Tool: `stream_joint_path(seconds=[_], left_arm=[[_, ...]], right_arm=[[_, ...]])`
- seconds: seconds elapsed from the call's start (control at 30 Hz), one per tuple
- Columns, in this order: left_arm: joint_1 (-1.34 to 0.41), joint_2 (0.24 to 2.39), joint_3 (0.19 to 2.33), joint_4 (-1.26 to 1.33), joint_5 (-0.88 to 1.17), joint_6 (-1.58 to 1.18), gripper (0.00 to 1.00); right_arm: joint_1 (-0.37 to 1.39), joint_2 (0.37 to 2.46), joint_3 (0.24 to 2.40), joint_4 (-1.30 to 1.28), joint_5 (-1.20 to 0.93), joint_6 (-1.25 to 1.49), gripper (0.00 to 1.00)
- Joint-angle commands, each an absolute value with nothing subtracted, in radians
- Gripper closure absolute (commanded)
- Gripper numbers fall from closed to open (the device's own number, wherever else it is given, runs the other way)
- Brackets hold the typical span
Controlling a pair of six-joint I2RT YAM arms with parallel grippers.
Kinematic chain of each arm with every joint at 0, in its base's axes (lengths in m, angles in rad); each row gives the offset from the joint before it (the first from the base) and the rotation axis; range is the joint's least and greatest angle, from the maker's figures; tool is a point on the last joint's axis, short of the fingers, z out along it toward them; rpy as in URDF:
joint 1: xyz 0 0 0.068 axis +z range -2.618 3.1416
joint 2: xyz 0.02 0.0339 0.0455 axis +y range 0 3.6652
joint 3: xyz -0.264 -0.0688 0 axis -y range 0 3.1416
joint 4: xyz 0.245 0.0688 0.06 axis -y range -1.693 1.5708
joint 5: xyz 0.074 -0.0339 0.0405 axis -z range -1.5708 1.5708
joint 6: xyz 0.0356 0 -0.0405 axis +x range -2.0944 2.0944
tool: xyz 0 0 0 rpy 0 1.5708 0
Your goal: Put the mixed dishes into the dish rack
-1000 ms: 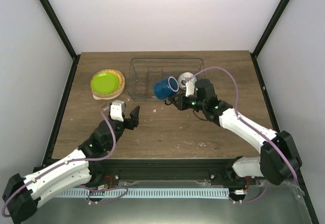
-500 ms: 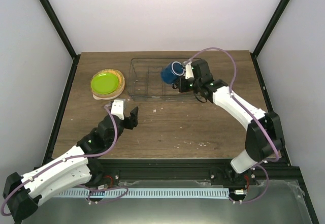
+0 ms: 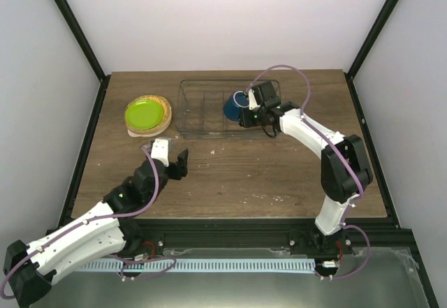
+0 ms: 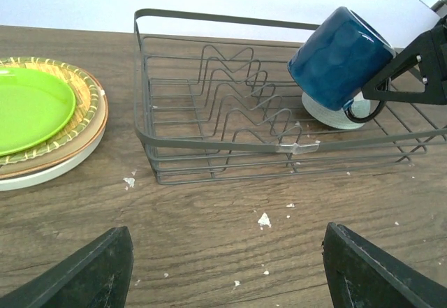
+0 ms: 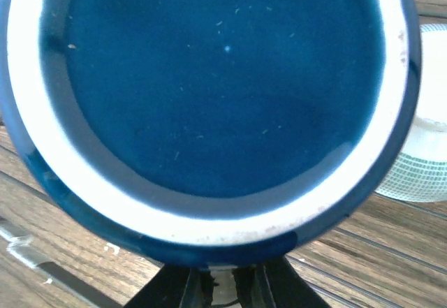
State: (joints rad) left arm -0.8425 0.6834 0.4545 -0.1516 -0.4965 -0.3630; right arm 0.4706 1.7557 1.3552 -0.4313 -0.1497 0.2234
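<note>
My right gripper (image 3: 247,114) is shut on the handle of the small dark blue mug (image 3: 234,105), holding it tilted over the right part of the wire dish rack (image 3: 199,110). In the right wrist view the mug's base (image 5: 216,91) fills the frame above my right gripper (image 5: 223,288). A pale mint bowl (image 4: 336,116) lies upside down in the rack just under the mug (image 4: 339,56). A lime-green plate (image 3: 146,114) is stacked on a tan woven-look plate (image 4: 88,94) and a beige plate (image 4: 61,170), left of the rack. My left gripper (image 4: 227,274) hangs open over bare table.
White crumbs (image 4: 263,218) dot the wooden table (image 3: 230,175) in front of the rack. The rack's zigzag dividers (image 4: 237,95) hold nothing. Black frame posts stand at the table's back corners, with white walls around it.
The right arm has carried the mug from in front of the rack to over its right part. My left gripper has edged slightly left and stayed open.
</note>
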Motion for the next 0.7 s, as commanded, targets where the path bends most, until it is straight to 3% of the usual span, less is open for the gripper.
stream_joint_path(seconds=[0.0, 0.67], left_arm=[[-0.845, 0.694, 0.477, -0.166, -0.504, -0.367, 0.24], [-0.845, 0.76, 0.486, -0.14, -0.477, -0.364, 0.23]], right_arm=[[0.458, 1.774, 1.433, -0.409, -0.112, 0.189, 0.99], [0.425, 1.867, 1.459, -0.497, -0.018, -0.045, 0.99]])
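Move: The right hand holds the blue mug upside down by its handle, over the right half of the dish rack. The free spot for the mug lies about 3 cm ahead, straight below by some 9 cm. The upturned green bowl is about 5 cm to the hand's right and 4 cm ahead; the wire plate slots are some 8 cm left and 4 cm ahead, both also low. From the left hand, that spot is roughly 18 cm ahead and 16 cm right. Down first of all, by about 5.5 cm, and drifting some 3 cm to the right, the right hand lowers the inverted mug into the rack towards the gap between plate slots and green bowl. The wrist rolls a good 10 degrees, left side dipping, so the mug comes more upright on its mouth; the descent dies away at the end. The fingers stay shut on the handle. ##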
